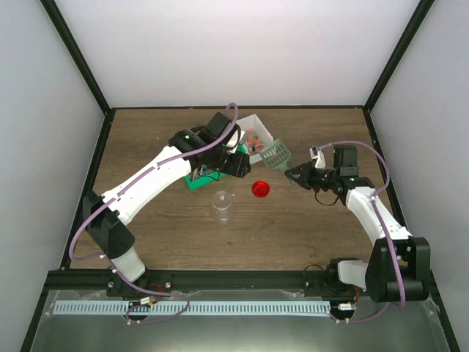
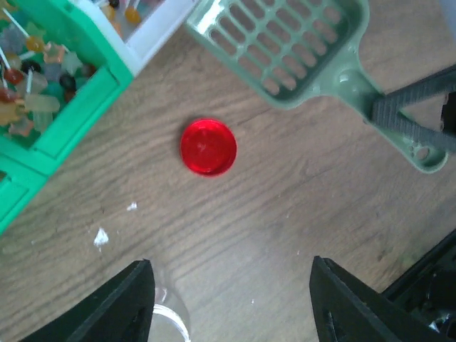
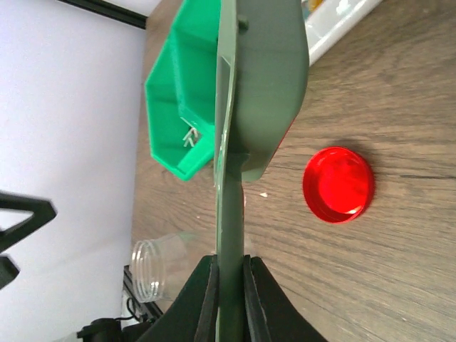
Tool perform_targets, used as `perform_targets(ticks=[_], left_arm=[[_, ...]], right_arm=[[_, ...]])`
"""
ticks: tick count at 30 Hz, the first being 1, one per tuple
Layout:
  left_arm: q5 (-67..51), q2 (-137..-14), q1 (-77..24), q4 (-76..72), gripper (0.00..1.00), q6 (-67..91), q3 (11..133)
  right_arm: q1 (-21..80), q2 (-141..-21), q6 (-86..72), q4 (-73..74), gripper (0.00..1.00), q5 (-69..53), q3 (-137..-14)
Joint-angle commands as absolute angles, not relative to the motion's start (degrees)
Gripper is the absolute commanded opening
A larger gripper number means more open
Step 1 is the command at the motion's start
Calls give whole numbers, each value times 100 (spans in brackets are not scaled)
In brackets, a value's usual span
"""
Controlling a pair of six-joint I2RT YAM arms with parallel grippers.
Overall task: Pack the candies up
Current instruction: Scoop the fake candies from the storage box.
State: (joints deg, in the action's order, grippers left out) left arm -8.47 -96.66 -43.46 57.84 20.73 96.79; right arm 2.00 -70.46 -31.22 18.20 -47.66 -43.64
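Note:
The candies (image 2: 28, 78) are small mixed-colour sweets lying in a green tray (image 2: 78, 107), with more candies (image 1: 254, 138) in a white tray (image 1: 249, 121) behind it. My left gripper (image 2: 231, 285) hangs open over bare wood with nothing between its fingers. A clear jar (image 2: 167, 324) stands upright by its left finger, also seen as the jar (image 1: 222, 205) at mid-table. My right gripper (image 3: 229, 260) is shut on the handle of a green slotted scoop (image 3: 242, 85), whose basket (image 1: 276, 155) is beside the white tray. A round red lid (image 1: 260, 189) lies flat on the table.
The table is brown wood inside white walls with black frame posts. The left arm (image 1: 157, 176) reaches diagonally from the near left over the green tray. A few white crumbs (image 2: 100, 237) lie on the wood near the jar.

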Motion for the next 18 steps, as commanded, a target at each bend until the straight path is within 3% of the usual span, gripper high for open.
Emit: perform_targets(ticks=[1,5,6,12,18], left_arm=[[-947,-9804,-4129,4914,68,2243,9771],[-1229,-10198,-4048,4274,97,2303,9940],[-1204,-10300,-4043,4196,100,2250,10004],[-1750,-10621,-3623,3656,100,2068,10157],[-2457,-11076,-2848,3878,100,1612,10808]], right_arm=[[149,-6898,-3574,1519,4,-5440,-4598],[189,-6803,-3760,1494,4,-5784,-4615],[242,-6738,-3836,1375,4,-5823,-4545],[343,-6440,-4602,264,7,-6305,-4113],[425,-6570,-3892,780,8,-6405,-4455]])
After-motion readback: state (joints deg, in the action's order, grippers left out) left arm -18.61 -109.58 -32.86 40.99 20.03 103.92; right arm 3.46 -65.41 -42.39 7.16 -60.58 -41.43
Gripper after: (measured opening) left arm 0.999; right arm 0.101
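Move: From the left hand, the white compartment of the storage box lies about 18 cm ahead, 7 cm to the right and 18 cm down. Its green middle compartment is some 14 cm ahead and 6 cm left, the jar 6 cm back and 5 cm left, the red lid 2 cm ahead and 7 cm right. From the right hand, already holding the scoop, the white compartment is roughly 17 cm ahead, 10 cm left and 12 cm below. Bring the empty left gripper about 12 cm forward, nearly level, away from the jar and towards the white compartment, bowing slightly right before easing back left; spread its fingers fully and tilt them some 15 degrees farther right. Keep the scoop pinched in the right gripper while raising it 5 to 6 cm, with a small shift left and back, tipping its fingers upward. ##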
